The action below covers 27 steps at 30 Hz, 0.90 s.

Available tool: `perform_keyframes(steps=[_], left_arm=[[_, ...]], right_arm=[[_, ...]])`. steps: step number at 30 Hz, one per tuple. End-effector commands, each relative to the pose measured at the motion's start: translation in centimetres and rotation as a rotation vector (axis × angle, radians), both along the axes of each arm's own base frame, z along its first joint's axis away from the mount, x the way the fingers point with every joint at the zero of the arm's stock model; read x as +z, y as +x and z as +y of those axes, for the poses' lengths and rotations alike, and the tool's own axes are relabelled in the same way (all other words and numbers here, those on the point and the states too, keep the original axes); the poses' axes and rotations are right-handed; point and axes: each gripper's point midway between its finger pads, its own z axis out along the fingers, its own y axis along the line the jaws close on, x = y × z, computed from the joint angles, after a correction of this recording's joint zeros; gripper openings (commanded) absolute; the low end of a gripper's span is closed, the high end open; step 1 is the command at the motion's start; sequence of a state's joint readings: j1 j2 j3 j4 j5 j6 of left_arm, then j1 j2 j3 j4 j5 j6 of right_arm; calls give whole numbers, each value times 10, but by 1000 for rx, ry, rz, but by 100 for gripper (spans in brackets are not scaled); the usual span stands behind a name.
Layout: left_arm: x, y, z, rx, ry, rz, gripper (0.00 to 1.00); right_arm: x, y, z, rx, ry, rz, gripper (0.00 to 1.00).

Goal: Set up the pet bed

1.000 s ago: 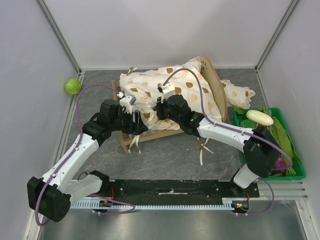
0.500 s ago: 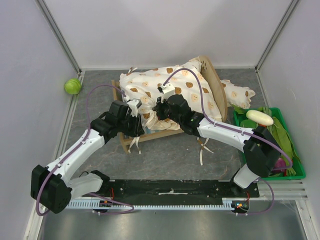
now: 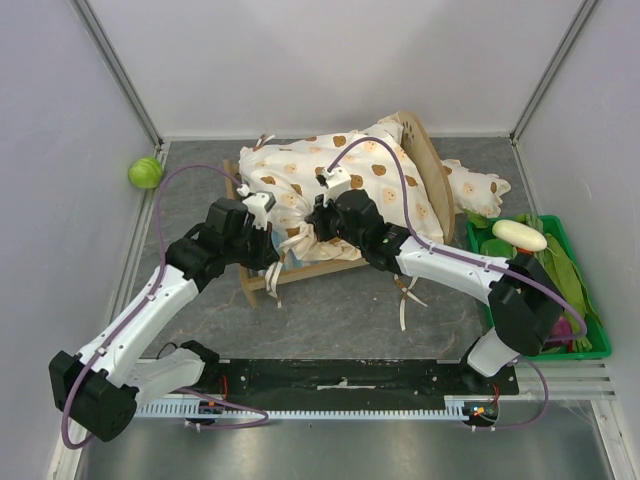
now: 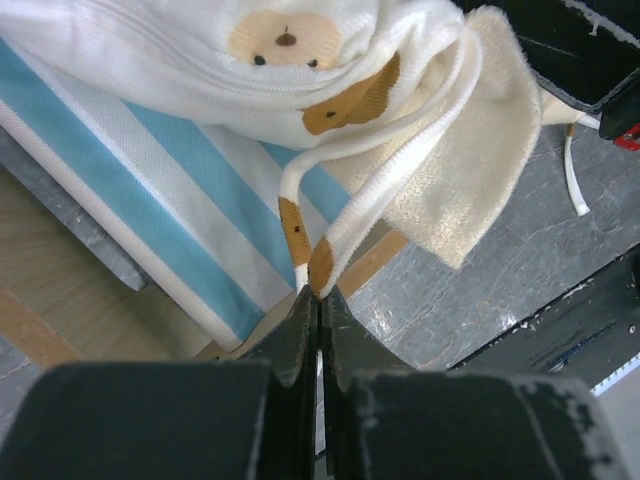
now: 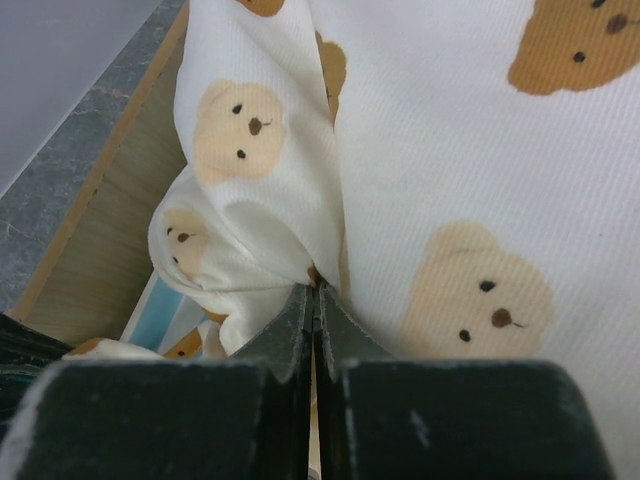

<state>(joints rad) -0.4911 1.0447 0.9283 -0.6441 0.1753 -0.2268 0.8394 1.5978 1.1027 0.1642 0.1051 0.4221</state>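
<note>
The pet bed (image 3: 312,269) lies mid-table, a light-wood frame with its rounded headboard (image 3: 432,168) at the right and its blue-and-white striped base (image 4: 150,190) showing under the cloth. A cream bear-print cushion (image 3: 345,170) is bunched over it. My left gripper (image 3: 272,240) is at the bed's near-left corner, shut (image 4: 318,296) on one of the cushion's thin ties (image 4: 298,215). My right gripper (image 3: 306,222) is close beside it, shut (image 5: 315,288) on a fold of the cushion (image 5: 450,150) above the wooden side rail (image 5: 105,245).
A green ball (image 3: 145,172) rests by the left wall. A small frilled bear-print pillow (image 3: 480,188) lies right of the headboard. A green bin (image 3: 592,325) of vegetables stands at the right edge. White enclosure walls close in three sides.
My left gripper has gone from open to shut, taking hold of the cushion tie at the bed's near-left corner. The right gripper keeps its grip on the cushion fold.
</note>
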Motion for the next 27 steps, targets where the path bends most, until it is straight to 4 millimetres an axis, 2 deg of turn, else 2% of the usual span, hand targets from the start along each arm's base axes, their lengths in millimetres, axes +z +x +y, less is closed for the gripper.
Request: perform_keyframes(steps=[1, 3, 6, 10, 13, 19, 22, 25, 26, 27], left_arm=[[29, 4, 6, -4, 18, -87, 2], [35, 8, 17, 59, 45, -112, 2], [57, 14, 26, 103, 48, -196, 2], [91, 20, 26, 77, 34, -319, 2], [106, 28, 28, 80, 45, -377, 2], [106, 38, 22, 47, 73, -372, 2], [102, 35, 14, 11, 54, -347, 2], [97, 20, -3, -90, -9, -295, 2], [97, 7, -17, -173, -65, -260, 2], [93, -1, -22, -213, -91, -230, 2]], right_arm=[[25, 3, -8, -17, 55, -42, 0], [25, -1, -8, -1, 63, -36, 0], [30, -6, -7, 11, 93, -35, 0], [36, -12, -7, 26, 128, -25, 0], [42, -17, -6, 39, 153, -23, 0], [49, -20, -6, 44, 179, -25, 0], [51, -23, -6, 50, 191, -25, 0], [49, -20, -7, 38, 180, -30, 0], [47, -19, -8, 32, 176, -28, 0], [49, -17, -8, 27, 172, -37, 0]])
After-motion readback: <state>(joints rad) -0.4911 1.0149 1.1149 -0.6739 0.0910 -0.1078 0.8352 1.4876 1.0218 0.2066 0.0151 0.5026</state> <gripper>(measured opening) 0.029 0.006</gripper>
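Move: The left hand already pinches the sheet's tie; the gathered sheet corner that the tie runs from lies about 6 cm ahead of it and 9 cm to its right, nearly level. The bed's front-left corner is some 5 cm back, 5 cm left and 9 cm below the left hand. From the right hand, that same gathered sheet corner is right at its fingers, already gripped. Left hand, tie still pinched, lifts some 8 cm; right hand, still gripping the sheet, eases back and up. ##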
